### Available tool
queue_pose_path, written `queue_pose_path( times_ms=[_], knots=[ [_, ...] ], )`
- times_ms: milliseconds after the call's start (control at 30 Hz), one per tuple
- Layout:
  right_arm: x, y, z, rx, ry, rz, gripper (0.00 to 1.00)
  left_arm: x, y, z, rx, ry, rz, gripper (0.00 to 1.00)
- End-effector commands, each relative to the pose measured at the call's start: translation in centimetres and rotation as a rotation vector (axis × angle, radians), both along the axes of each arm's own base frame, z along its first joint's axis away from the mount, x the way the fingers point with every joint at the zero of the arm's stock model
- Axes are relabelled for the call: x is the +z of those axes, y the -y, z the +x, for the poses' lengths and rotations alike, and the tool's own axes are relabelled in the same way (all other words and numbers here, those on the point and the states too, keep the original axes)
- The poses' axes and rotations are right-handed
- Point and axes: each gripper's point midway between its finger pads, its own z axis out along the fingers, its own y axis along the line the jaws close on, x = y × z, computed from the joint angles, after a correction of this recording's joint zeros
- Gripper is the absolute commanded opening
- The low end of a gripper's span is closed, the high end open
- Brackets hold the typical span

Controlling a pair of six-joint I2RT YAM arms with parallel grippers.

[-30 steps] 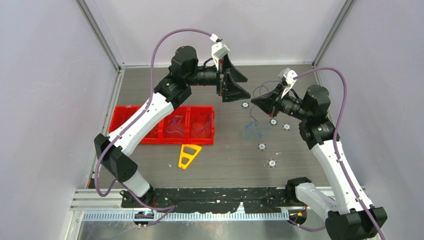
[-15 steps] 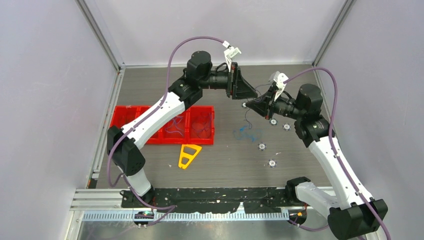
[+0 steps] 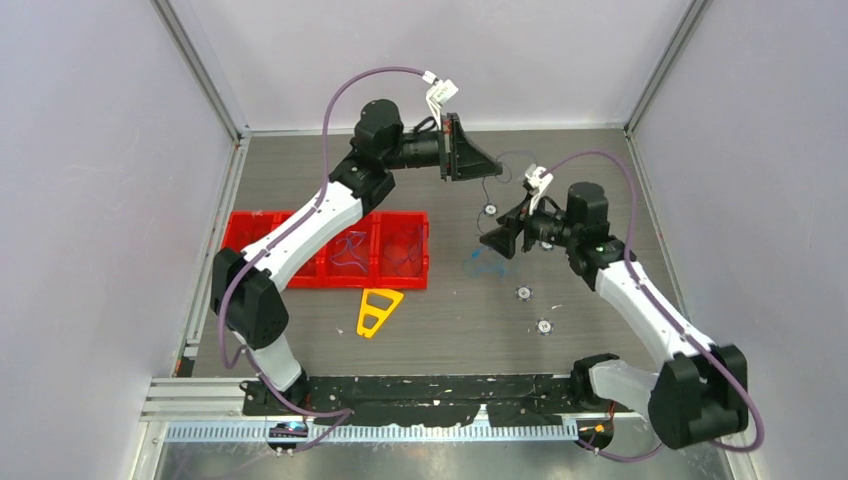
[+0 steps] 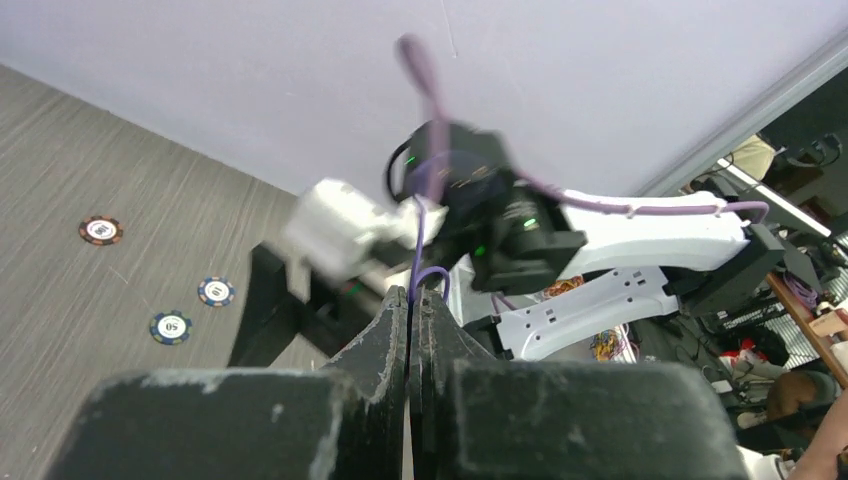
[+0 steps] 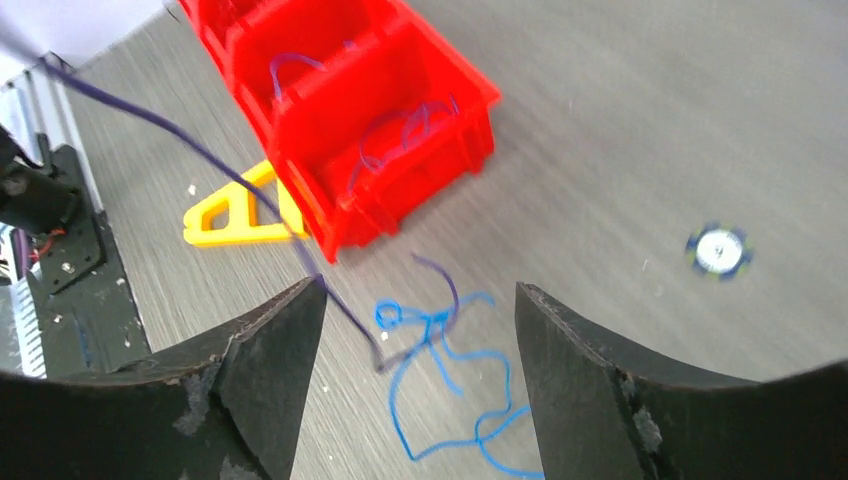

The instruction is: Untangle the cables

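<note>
A tangle of blue cable lies on the grey table, seen close up in the right wrist view. A thin dark purple cable hangs from my left gripper, its loose end above that tangle. My left gripper hangs high over the back of the table, shut on this purple cable, whose loop pokes out at its fingertips. My right gripper hovers well above the blue tangle, jaws wide open, holding nothing.
A red three-part bin at the left holds more blue and red strands. A yellow triangle lies in front of it. Several poker chips dot the table's right half. Purple walls close in three sides.
My left gripper closed on the purple cable and pulled back to the left. My right gripper let go, opened, and swung down and left over the blue tangle.
</note>
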Motion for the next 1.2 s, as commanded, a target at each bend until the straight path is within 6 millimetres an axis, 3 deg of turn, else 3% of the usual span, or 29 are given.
queue_pose_path(
  times_ms=[0, 100, 200, 300, 500, 667, 767, 933, 1167],
  knots=[
    [-2.6, -0.7, 2.6, -0.060, -0.006, 0.030, 0.75, 4.4, -1.2, -0.9, 0.008, 0.078, -0.103, 0.00],
    [-4.9, -1.2, 3.4, -0.067, -0.045, 0.012, 0.67, 5.2, -1.6, -0.5, 0.035, 0.088, -0.117, 0.00],
    [-8.3, -1.3, 4.0, -0.064, -0.116, -0.037, 0.48, 6.6, -2.5, 0.1, 0.067, 0.117, -0.133, 0.00],
    [-10.5, -0.8, 4.1, -0.072, -0.180, -0.081, 0.29, 8.4, -4.0, 0.6, 0.114, 0.171, -0.137, 0.00],
    [-12.4, 1.0, 3.4, -0.098, -0.260, -0.158, 0.13, 12.8, -8.5, 1.7, 0.246, 0.309, -0.146, 0.00],
    [-14.4, 3.1, 2.7, -0.120, -0.363, -0.245, 0.06, 14.0, -11.9, 1.9, 0.324, 0.356, -0.114, 0.00],
    [-14.6, 4.5, 3.0, -0.149, -0.397, -0.267, 0.05, 12.7, -13.9, 2.7, 0.380, 0.330, -0.067, 0.00],
    [-13.4, 5.4, 3.9, -0.168, -0.392, -0.247, 0.05, 7.8, -16.6, 3.8, 0.467, 0.282, 0.073, 0.00],
    [-12.7, 5.3, 4.6, -0.166, -0.387, -0.229, 0.05, 1.3, -17.9, 4.0, 0.517, 0.160, 0.180, 0.00]
  ],
)
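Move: The left hand already holds the purple cable; the right-end compartment of the red bin is about 19 cm to its left, 6 cm ahead and 31 cm below, the next compartment 13 cm farther left. For the open right hand, the blue cable lies almost straight below, about 16 cm down, 3 cm ahead and 1 cm to the right. One chip is some 14 cm beyond that cable; another is 4 cm back and 9 cm right of the hand. Drop the open right gripper about 15 cm onto the blue cable, tipping its fingers further down as they close and pinch it, then draw it some 5 cm to the right, rising slightly at the end. Meanwhile swing the left gripper, still shut on the purple cable, about 17 cm left towards the red bin, climbing 13 cm before sinking 8 and turning counter-clockwise. ##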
